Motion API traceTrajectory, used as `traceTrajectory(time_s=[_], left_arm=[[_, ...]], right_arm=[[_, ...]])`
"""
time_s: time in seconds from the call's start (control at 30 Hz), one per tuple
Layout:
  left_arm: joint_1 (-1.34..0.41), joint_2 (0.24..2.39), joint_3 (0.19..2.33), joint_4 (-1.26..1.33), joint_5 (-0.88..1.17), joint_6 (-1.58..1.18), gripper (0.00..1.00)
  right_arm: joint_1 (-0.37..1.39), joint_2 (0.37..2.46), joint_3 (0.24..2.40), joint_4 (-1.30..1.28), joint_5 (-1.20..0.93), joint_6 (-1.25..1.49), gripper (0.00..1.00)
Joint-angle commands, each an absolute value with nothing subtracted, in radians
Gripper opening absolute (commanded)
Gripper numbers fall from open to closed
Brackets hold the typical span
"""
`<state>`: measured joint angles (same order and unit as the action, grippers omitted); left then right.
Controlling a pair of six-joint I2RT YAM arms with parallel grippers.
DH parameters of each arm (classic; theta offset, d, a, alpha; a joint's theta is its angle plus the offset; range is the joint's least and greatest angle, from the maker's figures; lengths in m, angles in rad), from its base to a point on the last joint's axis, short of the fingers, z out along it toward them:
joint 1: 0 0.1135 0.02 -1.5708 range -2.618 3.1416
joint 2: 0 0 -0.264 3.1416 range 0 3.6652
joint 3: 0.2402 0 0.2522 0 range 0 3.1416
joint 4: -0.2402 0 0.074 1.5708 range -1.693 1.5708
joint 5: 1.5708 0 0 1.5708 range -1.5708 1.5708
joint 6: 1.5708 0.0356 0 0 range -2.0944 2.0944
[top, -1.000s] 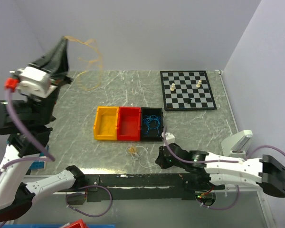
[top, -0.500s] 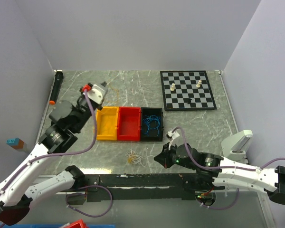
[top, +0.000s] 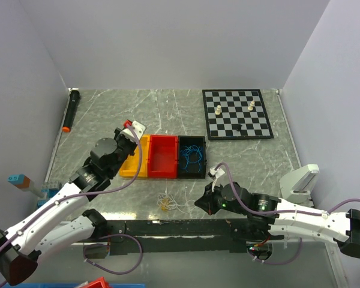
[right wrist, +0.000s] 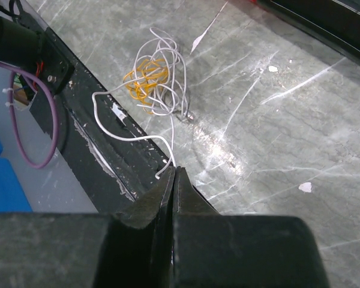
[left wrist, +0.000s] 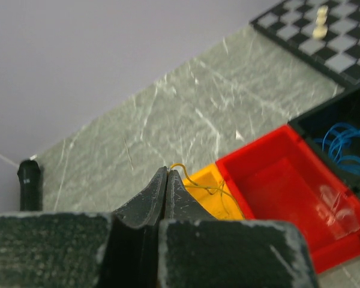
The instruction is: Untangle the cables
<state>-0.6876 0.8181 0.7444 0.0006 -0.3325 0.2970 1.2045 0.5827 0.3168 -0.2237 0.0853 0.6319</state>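
My left gripper (left wrist: 168,170) is shut on a thin yellow-orange cable (left wrist: 211,189), which loops down into the yellow bin (left wrist: 205,180). In the top view this gripper (top: 134,139) hangs over the yellow bin (top: 134,167). A small clump of white and yellow-orange cables (right wrist: 153,81) lies on the table near the front edge (top: 167,202). From it a white cable (right wrist: 123,135) runs to my right gripper (right wrist: 174,168), which is shut on its end just right of the clump (top: 201,204). Blue cables (top: 192,155) lie curled in the black bin (top: 192,176).
A red bin (top: 162,157) sits between the yellow and black ones. A chessboard (top: 237,117) with a few pieces lies at the back right. A black marker with an orange tip (top: 70,111) lies along the left edge. A black rail (top: 168,228) runs along the front.
My left arm has swung down from high at the left, carrying the yellow-orange cable to the yellow bin. The right gripper has stayed shut near the clump and shifted only slightly.
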Motion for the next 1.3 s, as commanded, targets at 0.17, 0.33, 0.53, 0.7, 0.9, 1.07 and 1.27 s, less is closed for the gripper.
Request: traceTrajectory(time_s=[0.17,0.33,0.53,0.7,0.9,1.07,1.27], left_arm=[[-0.650,0.891,0.649,0.110,-0.403,0.265,0.01],[-0.594,1.015,0.666,0.118,-0.433,0.236,0.01],[-0.548,1.107,0.673,0.161,-0.433,0.242,0.01],[-0.508,1.189,0.699,0.169,-0.375,0.220,0.01],[-0.462,1.321,0.785,0.109,-0.284,0.183,0.01],[-0.443,1.425,0.839,0.008,-0.255,0.161,0.01],[-0.437,1.405,0.796,-0.024,-0.149,0.158,0.07]], right_arm=[[1.212,0.589,0.318,-0.173,0.075,0.609,0.00],[1.212,0.584,0.321,-0.166,0.075,0.611,0.00],[1.212,0.581,0.316,-0.147,0.077,0.614,0.00],[1.212,0.597,0.314,-0.124,0.080,0.607,0.00],[1.213,0.620,0.318,-0.107,0.089,0.600,0.00],[1.212,0.627,0.318,-0.103,0.100,0.594,0.00],[1.210,0.623,0.327,-0.112,0.104,0.583,0.00]])
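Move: The left gripper already holds the yellow cable. The yellow bin it is bound for has its middle about 26 cm below the fingers, some 3 cm farther out and 1 cm to their left. The red bin lies alongside, 12 cm right of the yellow one and level with it; the black bin is a further 12 cm right. From the right gripper, the yellow bin is roughly 24 cm ahead, 29 cm left and 7 cm lower. Bring the left gripper down about 19 cm towards the far half of the yellow bin, reaching some 8 cm forward as it sinks and easing slightly left. Tip the fingers down by roughly 30 degrees, swinging them a little counter-clockwise, and keep them shut on the yellow cable. ##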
